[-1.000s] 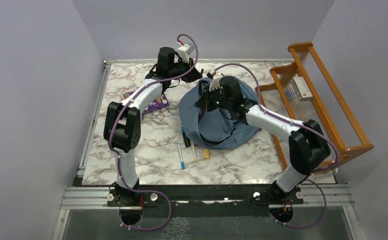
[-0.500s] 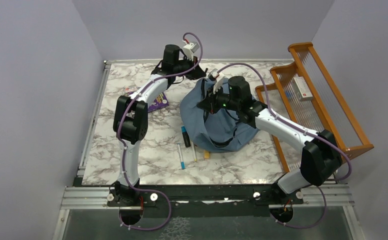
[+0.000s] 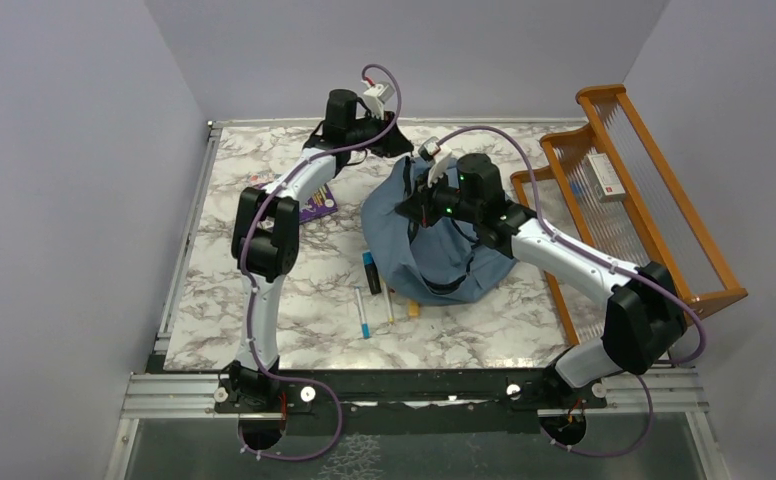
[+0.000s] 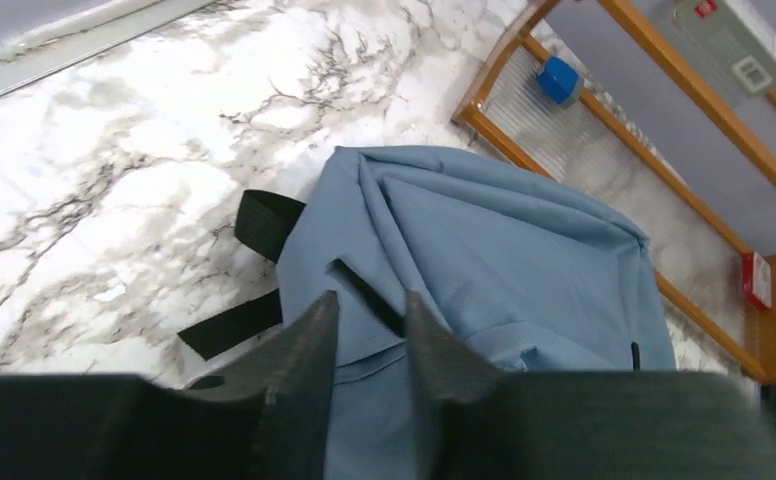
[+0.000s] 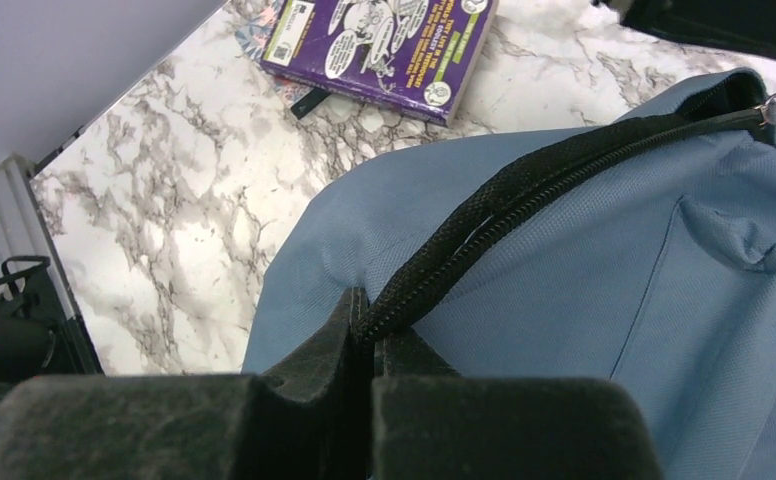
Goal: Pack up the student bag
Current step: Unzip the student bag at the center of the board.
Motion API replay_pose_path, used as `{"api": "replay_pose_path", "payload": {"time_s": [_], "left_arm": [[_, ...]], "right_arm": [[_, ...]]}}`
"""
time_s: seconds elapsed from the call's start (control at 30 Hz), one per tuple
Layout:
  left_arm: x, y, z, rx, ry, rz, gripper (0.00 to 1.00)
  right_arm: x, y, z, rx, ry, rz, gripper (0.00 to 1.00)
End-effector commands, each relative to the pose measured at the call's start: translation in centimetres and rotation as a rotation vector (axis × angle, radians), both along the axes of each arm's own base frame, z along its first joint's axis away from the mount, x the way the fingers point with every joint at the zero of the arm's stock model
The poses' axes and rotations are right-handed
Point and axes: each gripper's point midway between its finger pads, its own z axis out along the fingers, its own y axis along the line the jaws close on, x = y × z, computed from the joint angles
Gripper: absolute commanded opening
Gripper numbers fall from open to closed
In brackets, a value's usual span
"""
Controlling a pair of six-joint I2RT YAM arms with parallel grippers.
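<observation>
The student bag (image 3: 434, 255) is a dusty-blue fabric backpack lying in the middle of the marble table, with black straps (image 4: 264, 222) trailing off its far end. My right gripper (image 3: 414, 210) reaches in from the right and is shut on the bag's black zipper band (image 5: 524, 185), which runs taut up from the jaws (image 5: 369, 300). My left gripper (image 3: 399, 142) hovers at the bag's far edge. Its fingers (image 4: 309, 345) stand slightly apart (image 4: 369, 295) over the blue fabric (image 4: 504, 240), holding nothing, with a short black tab beside the right fingertip.
A purple book (image 3: 314, 206) (image 5: 384, 45) lies left of the bag. Several pens and markers (image 3: 364, 315) lie on the table in front of it. An orange wooden rack (image 3: 654, 200) (image 4: 664, 90) stands at the right, holding a white box (image 3: 604, 178) and a small blue item (image 4: 561, 78).
My left arm has stretched farther back and its jaws have parted a little. My right gripper has risen a little, pulling the bag's zipper edge with it.
</observation>
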Motion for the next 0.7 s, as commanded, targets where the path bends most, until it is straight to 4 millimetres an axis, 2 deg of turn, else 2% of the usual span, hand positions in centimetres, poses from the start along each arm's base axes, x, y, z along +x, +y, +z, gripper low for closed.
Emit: {"api": "replay_pose_path", "payload": {"time_s": [0.0,0.03,0.07,0.17,0.23,0.3,0.4,0.47,0.57,0.67], "left_arm": [[1.5,3.2,6.7,-0.098,-0.109,0.104,0.42],[1.4,3.8,7.8,-0.118,-0.116,0.116,0.57],[1.3,4.5,8.8,-0.139,-0.123,0.125,0.64],[0.4,6.9,11.6,-0.197,-0.137,0.158,0.73],[-0.4,8.7,12.5,-0.211,-0.146,0.190,0.79],[-1.3,10.3,13.4,-0.211,-0.163,0.218,0.81],[-2.9,12.1,13.9,-0.191,-0.189,0.255,0.82],[-4.5,12.5,14.2,-0.168,-0.223,0.252,0.84],[-6.2,13.0,13.2,-0.143,-0.228,0.264,0.86],[-7.2,13.6,11.2,-0.121,-0.199,0.303,0.87]], "right_arm": [[1.5,-0.4,4.5,0.079,-0.091,-0.119,0.01],[2.2,-0.8,4.3,0.075,-0.081,-0.162,0.01],[2.7,-1.2,4.3,0.076,-0.072,-0.199,0.01],[4.9,-1.9,4.3,0.088,-0.046,-0.281,0.01],[6.4,-2.1,4.8,0.095,-0.043,-0.312,0.01],[8.1,-2.2,5.5,0.099,-0.043,-0.322,0.01],[10.2,-1.8,6.2,0.095,-0.043,-0.302,0.01],[11.6,-1.5,5.8,0.074,-0.022,-0.278,0.01],[13.0,-0.4,4.5,0.039,0.000,-0.210,0.01],[13.5,1.5,2.9,0.000,0.018,-0.091,0.01]]}}
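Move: The zipper pull is still at the left hand's barely parted fingertips, about 18 cm ahead of the right hand, 2 cm to its right and 3 cm lower. The right hand already pinches the bag's edge at the other end of the open zip; the bag's middle lies roughly 9 cm to its right and 14 cm below. From the left hand, the purple book lies some 23 cm left, 3 cm back and 17 cm down. The left fingers let go of the zipper pull and spread wide as that hand swings away from the bag, about 13 cm left and as much up, drawing back some 6 cm in the later part. The right hand keeps its pinch on the zip edge and, after a slow start, carries it about 14 cm forward, turning roughly 15 degrees clockwise. ##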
